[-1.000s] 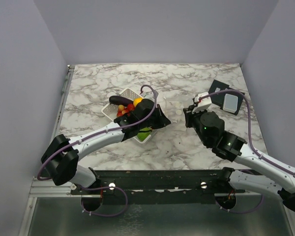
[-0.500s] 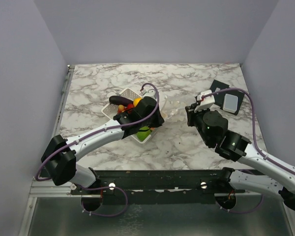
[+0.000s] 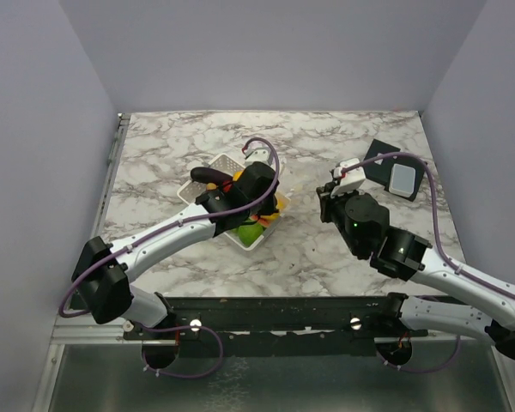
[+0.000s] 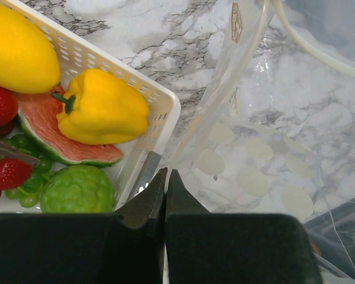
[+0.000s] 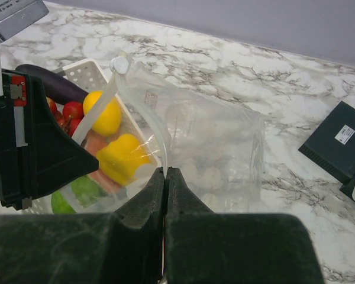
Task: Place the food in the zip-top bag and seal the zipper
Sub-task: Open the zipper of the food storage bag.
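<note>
The food lies in a white basket (image 4: 161, 111): a yellow pepper (image 4: 103, 109), a watermelon slice (image 4: 50, 139), a green bumpy fruit (image 4: 77, 189) and a dark eggplant (image 5: 50, 83). The clear zip-top bag (image 5: 219, 142) hangs empty between my two grippers, just right of the basket. Its zipper (image 5: 151, 127) shows as a pale strip looping along the mouth. My left gripper (image 4: 165, 174) is shut on the bag's mouth edge beside the basket's corner. My right gripper (image 5: 165, 171) is shut on the zipper strip at the opposite side. From above, the left gripper (image 3: 273, 204) sits at the basket's right edge.
A dark flat box (image 3: 384, 159) and a white device (image 3: 403, 178) lie at the back right of the marble table (image 3: 180, 146). Purple walls close in the table on three sides. The basket (image 3: 227, 167) sits left of centre.
My left gripper has moved left and back with the bag edge, now over the basket's right corner. The right gripper has stayed almost in place.
</note>
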Controlling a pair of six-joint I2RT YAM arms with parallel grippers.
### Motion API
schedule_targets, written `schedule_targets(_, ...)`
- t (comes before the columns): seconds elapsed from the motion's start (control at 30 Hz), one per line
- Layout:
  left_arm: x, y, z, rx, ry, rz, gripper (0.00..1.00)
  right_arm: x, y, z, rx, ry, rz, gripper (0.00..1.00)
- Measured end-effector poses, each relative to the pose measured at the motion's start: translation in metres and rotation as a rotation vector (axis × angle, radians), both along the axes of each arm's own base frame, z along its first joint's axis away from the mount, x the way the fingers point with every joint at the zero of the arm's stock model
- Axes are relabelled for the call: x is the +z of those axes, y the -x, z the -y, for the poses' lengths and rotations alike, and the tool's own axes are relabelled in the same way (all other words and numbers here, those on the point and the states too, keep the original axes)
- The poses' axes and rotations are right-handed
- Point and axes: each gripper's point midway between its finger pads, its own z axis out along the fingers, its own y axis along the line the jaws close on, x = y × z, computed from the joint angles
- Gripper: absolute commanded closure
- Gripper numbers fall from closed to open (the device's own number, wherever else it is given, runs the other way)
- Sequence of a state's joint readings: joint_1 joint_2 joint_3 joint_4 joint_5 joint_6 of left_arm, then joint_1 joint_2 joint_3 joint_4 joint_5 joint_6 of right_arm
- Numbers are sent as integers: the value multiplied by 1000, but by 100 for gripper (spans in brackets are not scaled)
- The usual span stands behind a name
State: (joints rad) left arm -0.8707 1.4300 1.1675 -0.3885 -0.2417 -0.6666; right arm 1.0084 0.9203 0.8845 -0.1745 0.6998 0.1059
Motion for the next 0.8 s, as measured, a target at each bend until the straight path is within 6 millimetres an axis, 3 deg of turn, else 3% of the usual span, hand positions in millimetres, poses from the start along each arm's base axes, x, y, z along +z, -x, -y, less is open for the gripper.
schedule_targets(0.13,4,-2,-2,-1,-18,14,100,5,-1,-3,1,-2,5,98)
schedule_targets(0.2,8,-3,-2,-7,-21,23,100,7,-1,-4,1,-4,6,91)
schedule_targets(0.37,27,-5,-2,-31,-24,68,100,16,-1,-6,1,-19,16,85)
schedule_targets(0.47,42,-5,-3,-46,-19,102,100,27,-1,-6,2,-38,28,75)
schedule_targets(0.63,72,-7,-4,-73,-11,169,100,48,-1,-7,7,-71,50,48)
schedule_targets(0.8,96,-10,-10,-76,-30,233,100,68,0,-10,28,-100,66,42)
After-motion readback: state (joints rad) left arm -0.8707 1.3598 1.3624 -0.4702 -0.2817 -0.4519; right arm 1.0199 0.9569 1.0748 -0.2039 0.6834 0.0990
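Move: Both hands are shut on the upright bag, on opposite rims of its mouth; the mouth's middle lies about 4 cm right and 3 cm ahead of the left fingertips, and 5 cm left and 3 cm ahead of the right ones. Its white zipper slider is roughly 10 cm ahead and 3 cm right of the left hand, a little higher. The yellow pepper sits some 5 cm ahead, 4 cm left and 12 cm below that hand. Upwards go both hands, slowly at first and then faster, the left about 10 cm with its still-shut fingers keeping their pinch on the bag's rim while they tip up by some 15 degrees. The right rises about 7 cm beside it, rolls slightly, and opens its fingers to over half, letting go of the opposite rim but staying close to the mouth. ##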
